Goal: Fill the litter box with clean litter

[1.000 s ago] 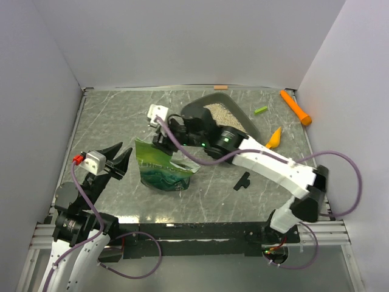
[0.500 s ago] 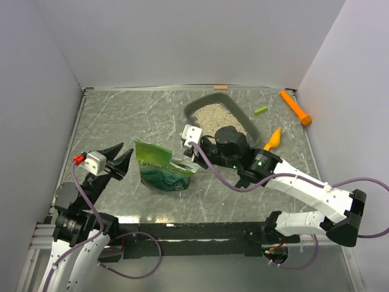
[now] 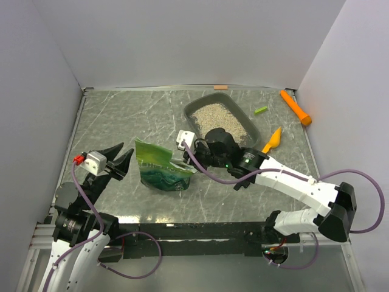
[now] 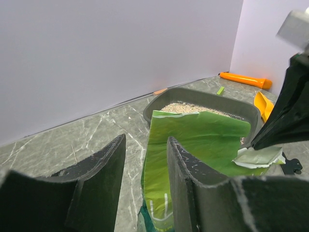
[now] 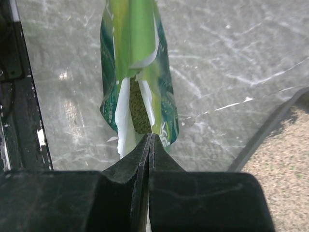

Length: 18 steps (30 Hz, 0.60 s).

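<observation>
The dark grey litter box [image 3: 189, 113] at the back right holds pale clean litter [image 3: 219, 117]. A crinkled green bag [image 3: 159, 167] lies left of it, its torn mouth toward the box. My right gripper [image 3: 193, 159] is shut on the bag's torn edge. In the right wrist view the jaws [image 5: 149, 137] are pressed together at the bag [image 5: 133, 58], with granules [image 5: 137, 111] showing inside the mouth. My left gripper [image 3: 124, 152] hovers open left of the bag, nothing between its fingers [image 4: 146, 140]. The left wrist view shows the bag [image 4: 203, 140] in front of the litter box [image 4: 193, 94].
An orange-yellow scoop [image 3: 273, 139] lies right of the box. An orange stick [image 3: 295, 107] and a small green piece [image 3: 261, 110] sit at the back right corner. A small black part [image 3: 244, 181] lies on the table under the right arm. White walls enclose the table.
My right arm has moved down from above the bag to its torn right edge, and its jaws have closed there. The left arm has not moved.
</observation>
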Each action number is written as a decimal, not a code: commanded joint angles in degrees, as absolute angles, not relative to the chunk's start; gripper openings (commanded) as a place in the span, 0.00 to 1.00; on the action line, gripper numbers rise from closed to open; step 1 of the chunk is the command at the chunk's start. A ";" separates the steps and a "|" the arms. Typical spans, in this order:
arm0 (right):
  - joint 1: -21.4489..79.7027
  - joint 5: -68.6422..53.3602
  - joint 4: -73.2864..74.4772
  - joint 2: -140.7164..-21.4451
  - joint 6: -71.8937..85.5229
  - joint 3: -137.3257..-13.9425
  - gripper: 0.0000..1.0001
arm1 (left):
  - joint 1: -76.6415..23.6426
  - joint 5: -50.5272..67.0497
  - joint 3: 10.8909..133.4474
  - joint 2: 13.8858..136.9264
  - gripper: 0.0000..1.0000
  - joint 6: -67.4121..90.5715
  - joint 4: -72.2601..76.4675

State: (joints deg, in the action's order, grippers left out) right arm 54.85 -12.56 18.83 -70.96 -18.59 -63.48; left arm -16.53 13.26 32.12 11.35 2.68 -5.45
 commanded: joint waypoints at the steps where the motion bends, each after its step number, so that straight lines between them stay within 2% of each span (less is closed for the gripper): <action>1: 54.40 -15.12 16.96 -72.33 -17.49 -63.37 0.00 | -16.35 14.24 32.78 11.60 0.45 3.43 -4.92; 17: 53.35 -15.55 19.25 -82.69 -16.96 -68.73 0.00 | -16.35 14.24 32.87 11.34 0.46 3.43 -5.19; 18: 53.35 -15.82 19.51 -83.31 -16.88 -69.17 0.07 | -16.35 14.33 32.87 11.34 0.46 3.43 -5.19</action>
State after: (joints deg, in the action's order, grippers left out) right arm 54.04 -14.79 19.03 -81.08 -17.52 -65.28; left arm -16.53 13.67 32.12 11.35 2.66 -5.45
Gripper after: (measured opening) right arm 0.007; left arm 0.455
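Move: The open litter bag stands with its middle about 8 cm to the right hand's left, 2 cm ahead and some 14 cm below; its mouth gapes just in front of that hand's shut fingertips. The litter box lies some 22 cm ahead, 14 cm to the right and 22 cm below, the black clip 21 cm to the right, level fore and aft, 24 cm below. From the left hand the bag is roughly 13 cm to the right, 3 cm ahead and 23 cm below. Into the mouth of the litter bag, between its tall left panel and the folded right flap, the right hand lowers its still-shut fingers by about 5 cm, easing some 2 cm left and slightly forward. The wrist dips the fingertips a little steeper as they sink towards the granules, close against the right flap. ##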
